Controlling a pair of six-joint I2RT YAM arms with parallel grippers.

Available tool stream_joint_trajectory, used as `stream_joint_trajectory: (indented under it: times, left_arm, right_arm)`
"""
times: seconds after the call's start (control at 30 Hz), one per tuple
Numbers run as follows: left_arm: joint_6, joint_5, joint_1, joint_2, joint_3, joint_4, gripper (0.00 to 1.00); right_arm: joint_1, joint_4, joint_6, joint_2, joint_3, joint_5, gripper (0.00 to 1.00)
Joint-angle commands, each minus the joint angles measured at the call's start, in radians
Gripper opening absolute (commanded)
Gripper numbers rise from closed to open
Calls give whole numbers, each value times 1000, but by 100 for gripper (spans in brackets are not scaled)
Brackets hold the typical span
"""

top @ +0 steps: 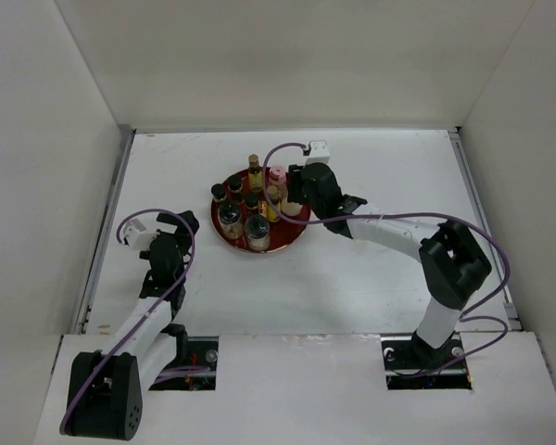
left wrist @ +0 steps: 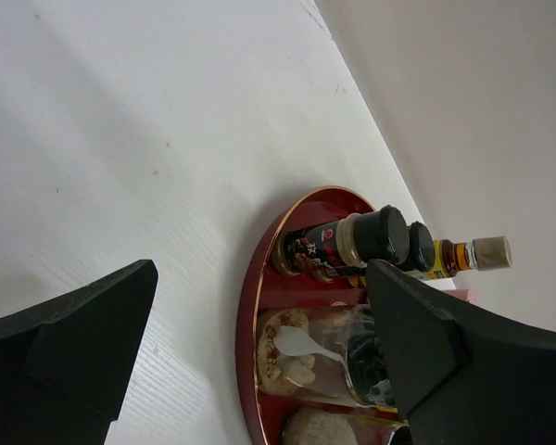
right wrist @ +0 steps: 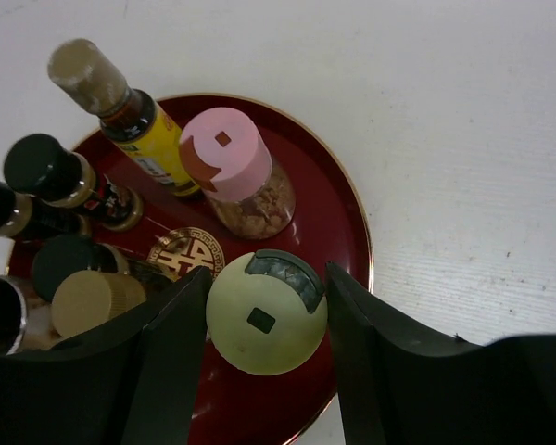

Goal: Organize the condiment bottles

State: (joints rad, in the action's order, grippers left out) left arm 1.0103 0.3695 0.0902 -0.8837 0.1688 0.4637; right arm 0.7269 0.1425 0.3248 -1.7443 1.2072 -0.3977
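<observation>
Several condiment bottles stand on a round red tray (top: 295,239) in the middle of the table. My right gripper (right wrist: 267,298) is shut on a cream-capped bottle (right wrist: 259,324) over the tray's right side, a finger pressed on each side of the cap. Its base is hidden. Just behind it stands a pink-capped jar (right wrist: 227,153), then a yellow-labelled bottle (right wrist: 144,130) and a black-capped bottle (right wrist: 51,171). A gold cap (right wrist: 88,301) shows at the left. My left gripper (left wrist: 259,273) is open over bare table, left of the tray (left wrist: 248,306), holding nothing.
White walls close in the table (top: 371,287) on the left, back and right. In the left wrist view a dark bottle with a black cap (left wrist: 352,239) and a clear jar (left wrist: 306,357) stand at the tray's near rim. The right arm reaches across from the right.
</observation>
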Motion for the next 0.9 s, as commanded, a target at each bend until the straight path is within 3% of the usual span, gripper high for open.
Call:
stream_joint_trajectory:
  times: [0.0,0.57,0.87]
  left_arm:
    - [-22,40,3,12,-5,12,100]
    - [-36,66,32,-15,6,26,100]
    - [-38,80,49,8,-3,29,100]
  right_arm:
    - [1,68,-7,-32,64,-6,40]
    - [1,78,-63,-133,92,-89,50]
    - [1,78,-50,-98,72,-79,80]
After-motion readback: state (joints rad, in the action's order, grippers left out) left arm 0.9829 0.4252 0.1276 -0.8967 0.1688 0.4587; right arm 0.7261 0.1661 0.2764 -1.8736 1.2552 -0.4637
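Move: The pale-lidded condiment bottle is already pinched in the right hand; its free spot on the red tray lies about 2 cm ahead, level sideways and roughly 7 cm below that hand. The pink-lidded jar stands about 8 cm ahead and 4 cm left of the hand, the yellow-label bottle level with it and some 6 cm left, the nearer dark-lidded jar about 9 cm back and 11 cm left. From the left hand, the spot is roughly 10 cm ahead and 33 cm right. The pale-lidded bottle is lowered upright onto the open right part of the tray, the right arm bringing it down about 4 cm, quickly at first, while easing some 2 cm forward, with a slight roll that dips the hand's left side. Once down, the hand stays in place and its fingers open, letting go of the bottle. ##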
